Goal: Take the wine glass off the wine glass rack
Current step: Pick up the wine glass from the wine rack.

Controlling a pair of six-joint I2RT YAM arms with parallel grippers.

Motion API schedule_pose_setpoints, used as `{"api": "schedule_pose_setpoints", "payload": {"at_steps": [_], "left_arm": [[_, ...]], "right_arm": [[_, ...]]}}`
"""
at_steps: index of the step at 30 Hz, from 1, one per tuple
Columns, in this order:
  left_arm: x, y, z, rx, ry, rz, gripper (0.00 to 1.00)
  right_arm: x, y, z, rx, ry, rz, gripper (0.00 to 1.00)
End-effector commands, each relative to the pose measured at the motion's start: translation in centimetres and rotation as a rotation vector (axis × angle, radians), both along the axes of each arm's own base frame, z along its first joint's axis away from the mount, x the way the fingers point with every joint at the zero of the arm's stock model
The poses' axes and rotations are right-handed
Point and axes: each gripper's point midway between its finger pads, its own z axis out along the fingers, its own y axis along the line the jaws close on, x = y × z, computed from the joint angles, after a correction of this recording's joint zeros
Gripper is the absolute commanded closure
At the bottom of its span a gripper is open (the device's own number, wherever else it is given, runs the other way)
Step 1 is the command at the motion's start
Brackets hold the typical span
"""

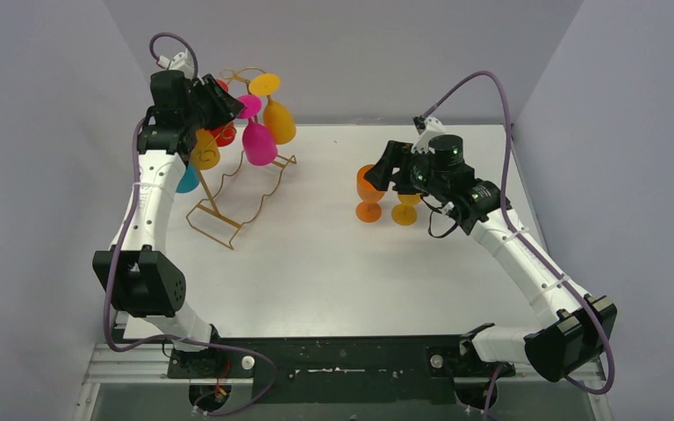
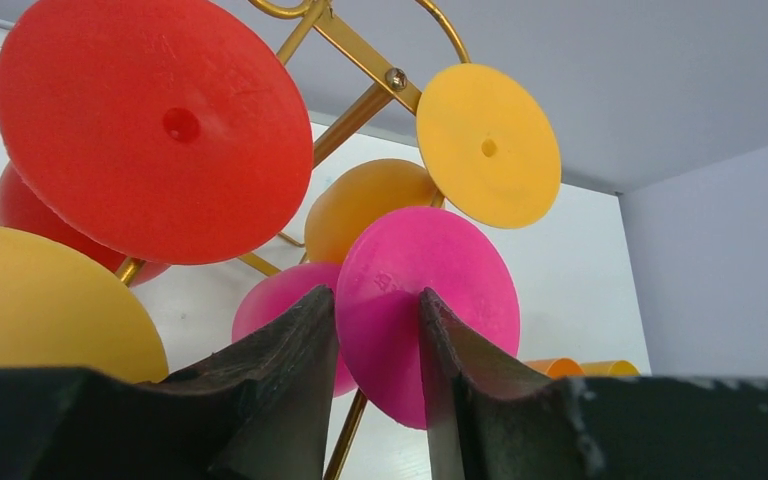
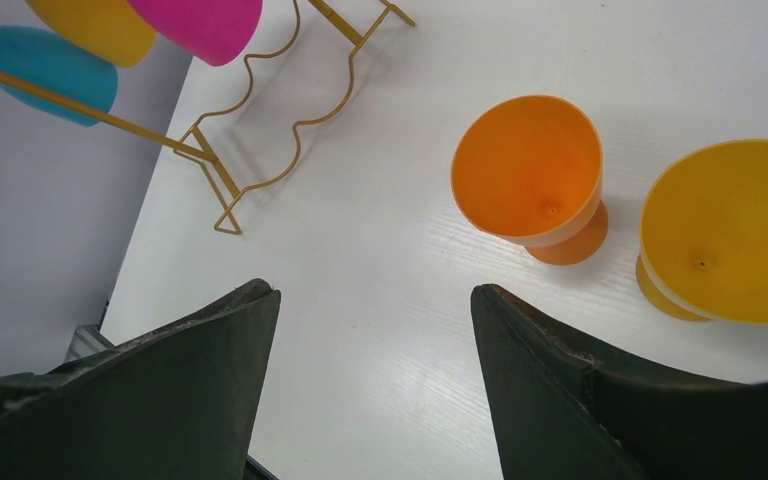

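Note:
The gold wire wine glass rack [image 1: 228, 197] stands at the back left with several coloured glasses hanging upside down from it. My left gripper [image 1: 228, 105] is up at the rack's top. In the left wrist view its fingers [image 2: 378, 300] stand narrowly apart on either side of part of the pink wine glass's round foot [image 2: 440, 275]. Whether they touch it does not show. The pink bowl [image 1: 259, 140] hangs below. My right gripper [image 3: 375, 295] is open over bare table, nothing between its fingers.
A red glass foot [image 2: 150, 130], a yellow-orange one [image 2: 488, 145] and a yellow bowl [image 2: 30, 300] crowd round the pink glass. A blue glass [image 1: 187, 180] hangs low on the left. An orange glass [image 1: 369, 195] and a yellow glass [image 1: 406, 209] stand upright by the right gripper [image 1: 384, 167].

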Motion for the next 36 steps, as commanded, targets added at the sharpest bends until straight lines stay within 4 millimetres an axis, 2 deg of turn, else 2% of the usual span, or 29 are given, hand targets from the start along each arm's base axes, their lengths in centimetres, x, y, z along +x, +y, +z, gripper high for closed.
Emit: {"api": "schedule_pose_setpoints", "payload": {"at_steps": [1, 10, 19, 36], "left_arm": [[-0.7, 0.2, 2.2, -0.038, -0.07, -0.006, 0.7], [-0.9, 0.0, 3.1, -0.056, -0.095, -0.008, 0.85], [-1.0, -0.2, 3.1, -0.074, -0.093, -0.019, 1.0], [-2.3, -2.7, 5.6, -0.187, -0.164, -0.143, 1.0]], "right_arm": [[0.5, 0.0, 1.0, 0.008, -0.036, -0.002, 0.28], [0.4, 0.1, 0.9, 0.01, -0.033, -0.002, 0.28], [0.4, 0.1, 0.9, 0.011, -0.03, -0.001, 0.28], [0.2, -0.1, 1.0, 0.011, -0.033, -0.003, 0.28]]}}
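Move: The pink wine glass's foot lies right at the left fingertips, some 2 cm ahead and 2 cm right of the left hand and about level with it, its bowl hanging below. The near-right yellow foot is about 7 cm ahead and 6 cm right; the red foot about 4 cm ahead, 5 cm left and a little higher. From the right hand the pink foot lies roughly 17 cm ahead, 28 cm left and 5 cm up. The pink foot is pinched as the left fingers close from about a third open to nearly shut, the hand rising about 2.5 cm meanwhile. Keeping that grip, the hand then shifts about 2 cm to the right and slightly back, the wrist rolling some 10 degrees left side down and turning a little clockwise. ##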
